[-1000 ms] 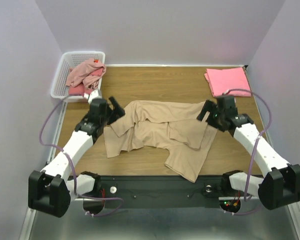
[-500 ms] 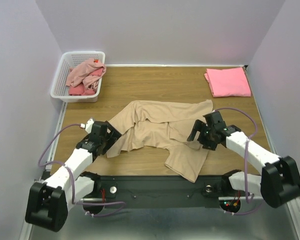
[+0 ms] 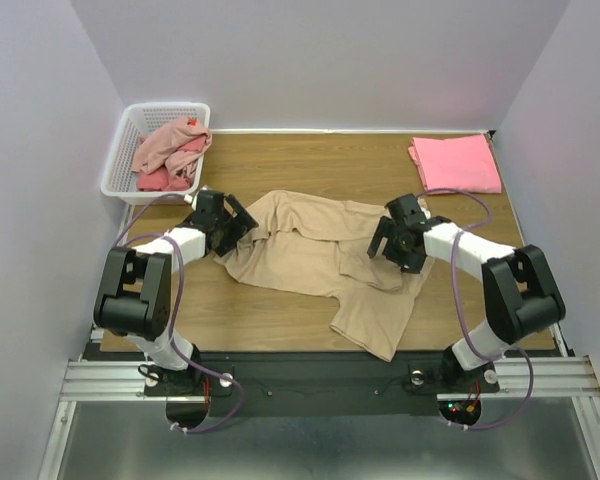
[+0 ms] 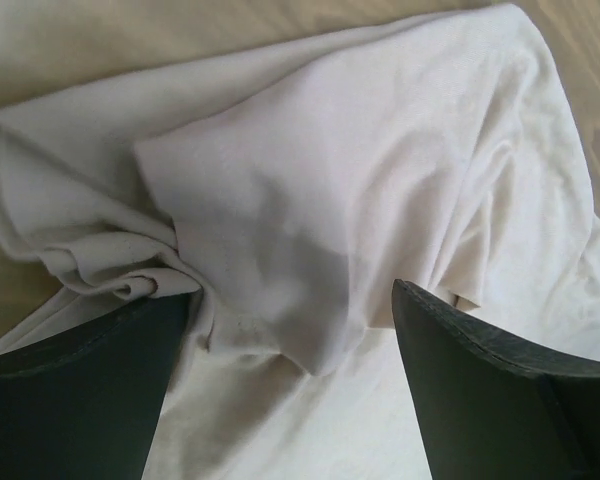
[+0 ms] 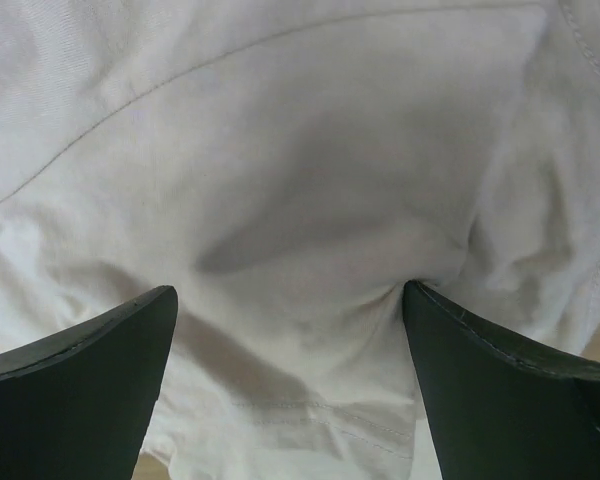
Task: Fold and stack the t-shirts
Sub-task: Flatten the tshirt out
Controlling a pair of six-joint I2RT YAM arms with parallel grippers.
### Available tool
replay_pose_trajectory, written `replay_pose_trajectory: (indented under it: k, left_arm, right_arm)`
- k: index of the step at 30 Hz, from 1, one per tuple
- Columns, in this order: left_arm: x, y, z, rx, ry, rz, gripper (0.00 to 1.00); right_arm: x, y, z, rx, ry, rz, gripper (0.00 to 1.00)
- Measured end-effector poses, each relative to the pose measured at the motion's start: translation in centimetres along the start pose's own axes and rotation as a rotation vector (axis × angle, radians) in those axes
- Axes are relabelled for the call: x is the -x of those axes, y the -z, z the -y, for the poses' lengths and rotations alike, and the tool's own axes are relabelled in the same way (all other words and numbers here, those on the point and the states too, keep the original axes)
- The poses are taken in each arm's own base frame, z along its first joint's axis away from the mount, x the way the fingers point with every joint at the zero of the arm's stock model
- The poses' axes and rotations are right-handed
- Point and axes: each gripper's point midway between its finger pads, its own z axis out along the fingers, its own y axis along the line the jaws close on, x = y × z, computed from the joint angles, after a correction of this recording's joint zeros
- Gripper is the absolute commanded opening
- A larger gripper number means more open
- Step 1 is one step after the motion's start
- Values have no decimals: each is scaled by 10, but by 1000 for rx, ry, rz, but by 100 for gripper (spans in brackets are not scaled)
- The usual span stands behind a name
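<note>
The large beige t-shirt [image 3: 310, 262] lies crumpled across the middle of the table, one part reaching toward the near edge. My left gripper [image 3: 238, 222] is open and low over the shirt's left end; in the left wrist view a bunched fold [image 4: 280, 270] sits between its fingers [image 4: 80, 390]. My right gripper [image 3: 390, 240] is open over the shirt's right part, its fingertips [image 5: 510, 380] pressing into beige cloth [image 5: 300, 200]. A folded salmon-pink t-shirt [image 3: 455, 163] lies at the back right. Dusty-pink [image 3: 170, 143] and red [image 3: 154, 181] t-shirts are heaped in the basket.
A white lattice basket [image 3: 120, 160] stands at the back left corner. Grey walls close in the table on the left, back and right. Both arms are bent back near the shirt's ends, with purple cables looping beside them.
Both grippers dipped toward the near edge, then came back up onto the shirt's two ends. The shirt's lower left flap has been drawn in. Both stay open.
</note>
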Motion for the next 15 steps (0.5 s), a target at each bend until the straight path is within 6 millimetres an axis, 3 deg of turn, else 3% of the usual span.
replay_pose_trajectory:
  k: [5,11,15]
  left_arm:
    - [19,-15,12,-16,-31,0,96]
    - [20,-15,9,10,-71,-26,96]
    - [19,-4,-4,75,-95,-31,97]
  right_arm:
    - [37,-22,-10,-39,11,36,100]
    - [102,-50,-27,-24,8,106,100]
    - [116,-56,-33,-8,34,132,100]
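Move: The spread t-shirt lies right under both open grippers. Its middle is about 18 cm to the left gripper's right and 7 cm back; from the right gripper it is some 13 cm left and 2 cm back, a centimetre down. The near flap trails about 23 cm back and 3 cm left of the right gripper. The pink folded shirt is some 27 cm ahead and 15 cm right of that gripper; the basket is about 25 cm ahead and 19 cm left of the left one. Keep the right gripper low and wide open with its fingertips on the t-shirt, and drag the cloth about 13 cm forward towards the back of the table, easing off at the end. Keep the left gripper's open tips on the left part of the shirt, finishing its forward push with 3 cm, then easing back about half of that while drifting slightly left. ##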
